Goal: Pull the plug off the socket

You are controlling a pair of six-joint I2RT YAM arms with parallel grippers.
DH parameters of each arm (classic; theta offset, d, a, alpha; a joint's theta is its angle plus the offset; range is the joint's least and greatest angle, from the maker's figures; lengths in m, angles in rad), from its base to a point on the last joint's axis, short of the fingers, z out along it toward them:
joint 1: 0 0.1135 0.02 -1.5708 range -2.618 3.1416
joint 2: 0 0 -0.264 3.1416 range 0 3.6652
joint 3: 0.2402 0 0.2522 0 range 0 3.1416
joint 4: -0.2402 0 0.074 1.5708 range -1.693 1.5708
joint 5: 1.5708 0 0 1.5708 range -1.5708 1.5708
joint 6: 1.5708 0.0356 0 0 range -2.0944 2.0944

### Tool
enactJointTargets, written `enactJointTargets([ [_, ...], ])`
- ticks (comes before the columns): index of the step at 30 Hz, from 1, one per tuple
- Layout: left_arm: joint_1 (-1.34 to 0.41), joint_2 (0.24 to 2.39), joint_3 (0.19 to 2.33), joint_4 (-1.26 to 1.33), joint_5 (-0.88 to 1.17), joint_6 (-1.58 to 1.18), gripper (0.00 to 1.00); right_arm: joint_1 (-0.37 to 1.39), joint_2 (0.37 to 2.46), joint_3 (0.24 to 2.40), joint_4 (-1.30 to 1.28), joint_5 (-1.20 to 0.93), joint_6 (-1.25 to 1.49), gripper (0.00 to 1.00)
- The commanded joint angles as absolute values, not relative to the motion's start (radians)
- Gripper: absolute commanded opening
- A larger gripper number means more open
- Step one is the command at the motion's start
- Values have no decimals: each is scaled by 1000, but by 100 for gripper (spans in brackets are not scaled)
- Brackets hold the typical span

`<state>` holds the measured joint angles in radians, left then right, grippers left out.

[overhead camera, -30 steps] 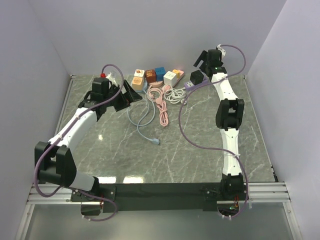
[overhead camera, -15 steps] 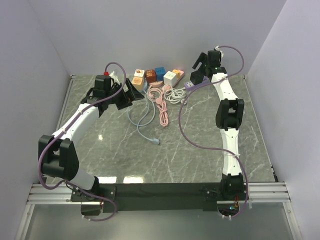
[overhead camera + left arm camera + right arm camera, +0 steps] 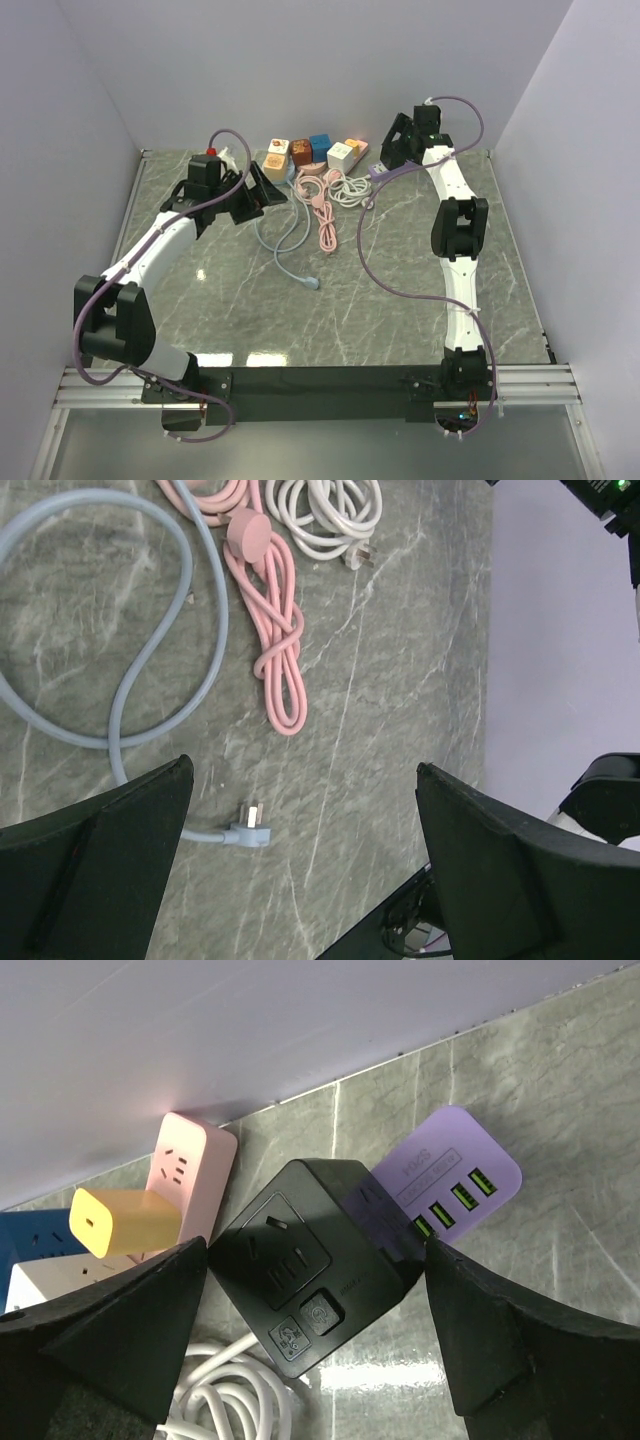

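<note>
A black cube-shaped plug [image 3: 300, 1270] sits pushed into the end of a purple socket strip [image 3: 450, 1175] near the back wall. My right gripper [image 3: 315, 1260] straddles the plug, one finger against its left corner and the other against its right side, but it is still open around the wide cube. From above, the right gripper [image 3: 400, 150] covers the plug, and the purple strip [image 3: 378, 170] shows just beside it. My left gripper [image 3: 262, 185] hovers open over the cables at the left. Between its fingers [image 3: 305, 860] lies the plug of the grey-blue cable.
A pink strip [image 3: 190, 1175] carrying a yellow adapter [image 3: 125, 1222] lies left of the plug, a coiled white cord [image 3: 235, 1400] below it. Under the left gripper lie a pink cable [image 3: 275, 630] and a grey-blue cable [image 3: 150, 610] ending in a loose plug [image 3: 245, 830]. The back wall is close.
My right gripper has come down and left onto the black plug, and its jaws have narrowed slightly against it. The left arm has shifted a little.
</note>
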<state>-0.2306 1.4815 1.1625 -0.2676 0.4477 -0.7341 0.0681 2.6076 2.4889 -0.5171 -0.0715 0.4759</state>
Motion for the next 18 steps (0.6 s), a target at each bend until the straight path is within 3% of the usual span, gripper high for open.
enactJointTargets([
  [1,-235,1417,1147,-244,448,-729,99,77,2605,2520,-557,-109,453,94],
  [18,-235,1341,1083,-210,431,-755,99,75,2355,2238,-623,-167,446,63],
])
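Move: The black cube plug is right at the right hand's open fingers, its middle about 2 cm ahead, 1 cm to the left and 2 cm lower. It still sits in the purple strip, whose middle is roughly 5 cm below the hand and 2 cm ahead. The yellow plug lies about 12 cm left and 4 cm ahead, the white cube 15 cm left and 1 cm ahead, the white cable coil 12 cm left and 6 cm back. From the left hand the black cube is roughly 26 cm ahead, 30 cm right and 13 cm lower. With its spread fingers astride the near part of the black cube, the right hand first stays almost in place while the fingers close by about a third, then draws back towards the base some 4 cm, nearly level and quickening, its fingers still closing and tipping about 5 degrees further down as they come away from the cube with nothing between them. The left hand, empty and wide open, eases back about 2 cm and up 1 cm. ##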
